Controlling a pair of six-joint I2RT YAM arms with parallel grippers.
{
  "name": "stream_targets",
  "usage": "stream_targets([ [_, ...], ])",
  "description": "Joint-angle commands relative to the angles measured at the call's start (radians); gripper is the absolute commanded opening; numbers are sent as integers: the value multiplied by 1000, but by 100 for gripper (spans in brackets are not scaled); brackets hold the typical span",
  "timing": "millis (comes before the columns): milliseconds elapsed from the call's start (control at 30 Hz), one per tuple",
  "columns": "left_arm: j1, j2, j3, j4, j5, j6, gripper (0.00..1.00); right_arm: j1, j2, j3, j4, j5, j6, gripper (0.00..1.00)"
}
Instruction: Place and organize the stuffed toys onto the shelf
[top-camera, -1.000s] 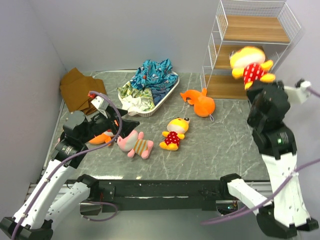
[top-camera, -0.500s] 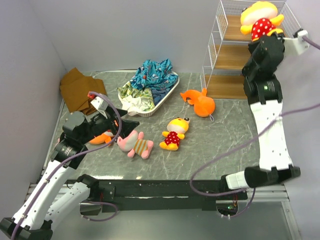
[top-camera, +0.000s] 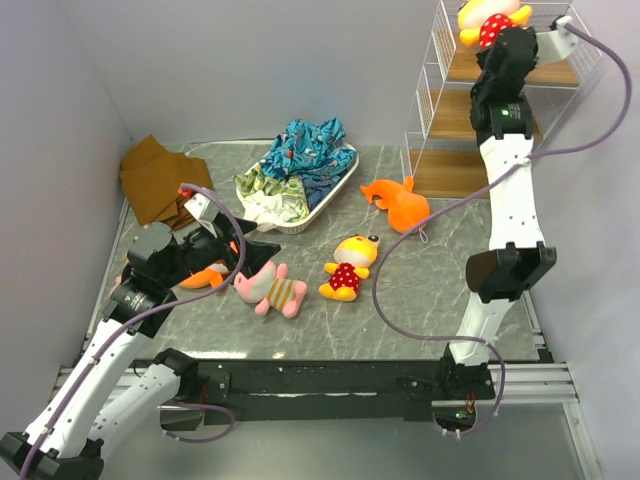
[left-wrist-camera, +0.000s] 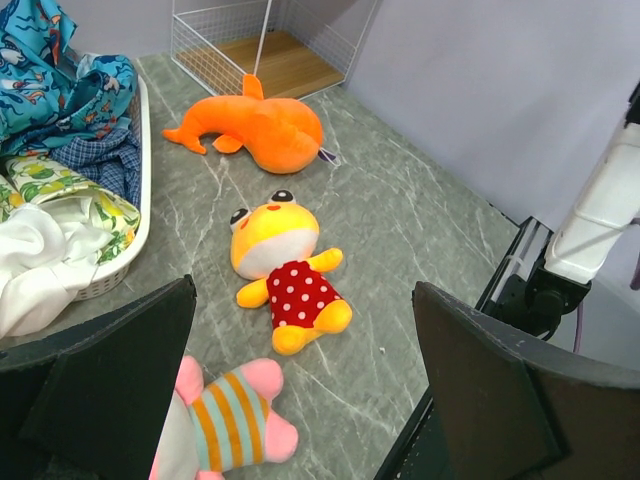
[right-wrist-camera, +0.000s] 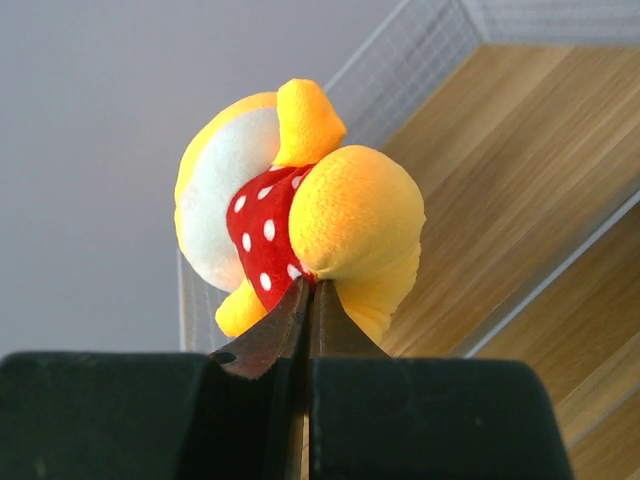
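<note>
My right gripper (top-camera: 494, 38) is shut on a yellow stuffed toy with a red white-dotted body (top-camera: 485, 20), pinching it low on the body (right-wrist-camera: 300, 215). It holds the toy high beside the top board of the shelf (top-camera: 445, 172), whose wood (right-wrist-camera: 520, 180) fills the right part of the right wrist view. My left gripper (top-camera: 255, 250) stands open and empty over the table's left side. Below it lie a pink striped toy (top-camera: 272, 291) (left-wrist-camera: 225, 425), a second yellow dotted toy (top-camera: 350, 266) (left-wrist-camera: 285, 270) and an orange shark (top-camera: 402, 206) (left-wrist-camera: 255, 130). Another orange toy (top-camera: 205, 276) is partly hidden under the left arm.
A white oval tray (top-camera: 338, 192) heaped with blue-patterned cloth (top-camera: 305, 150) stands at the back middle, its rim (left-wrist-camera: 140, 170) showing in the left wrist view. A brown folded cloth (top-camera: 155, 180) lies at the back left. The shelf stands at the back right corner.
My right arm has stretched back and slightly up, carrying the yellow dotted toy toward the shelf. The left arm has not moved.
</note>
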Motion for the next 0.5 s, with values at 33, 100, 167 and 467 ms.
stream_targets([
  [33, -4, 1, 1, 17, -2, 21, 96, -7, 48, 68, 33, -31, 57, 0],
  [100, -4, 8, 2, 14, 0, 23, 96, -5, 62, 68, 43, -33, 65, 0],
  [167, -6, 15, 2, 14, 6, 21, 96, -7, 71, 71, 48, -22, 77, 2],
  [467, -4, 15, 1, 16, -2, 21, 96, -8, 60, 43, 40, -27, 93, 26],
])
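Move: The frog toy is already gripped in the right hand and held over the top shelf: the board's middle lies about 4 cm ahead of that hand, 7 cm to its right and some 8 cm below. The shelf's left wire side stands some 9 cm to the hand's left and 4 cm ahead, and the middle shelf's board is about 28 cm below the hand, 2 cm ahead and 7 cm right. From the left hand, the top board lies roughly 35 cm ahead, 60 cm right and 12 cm higher. The right hand carries the frog toy down and forward together, some 4 cm lower and 3 to 4 cm deeper over the left part of the top shelf, keeping its fingers pointed forward and to the right with barely a turn of the wrist. It then stops there and starts to let go, the shut fingers parting to about a quarter of their range on either side of the toy's lower body while the hand stays in place. ##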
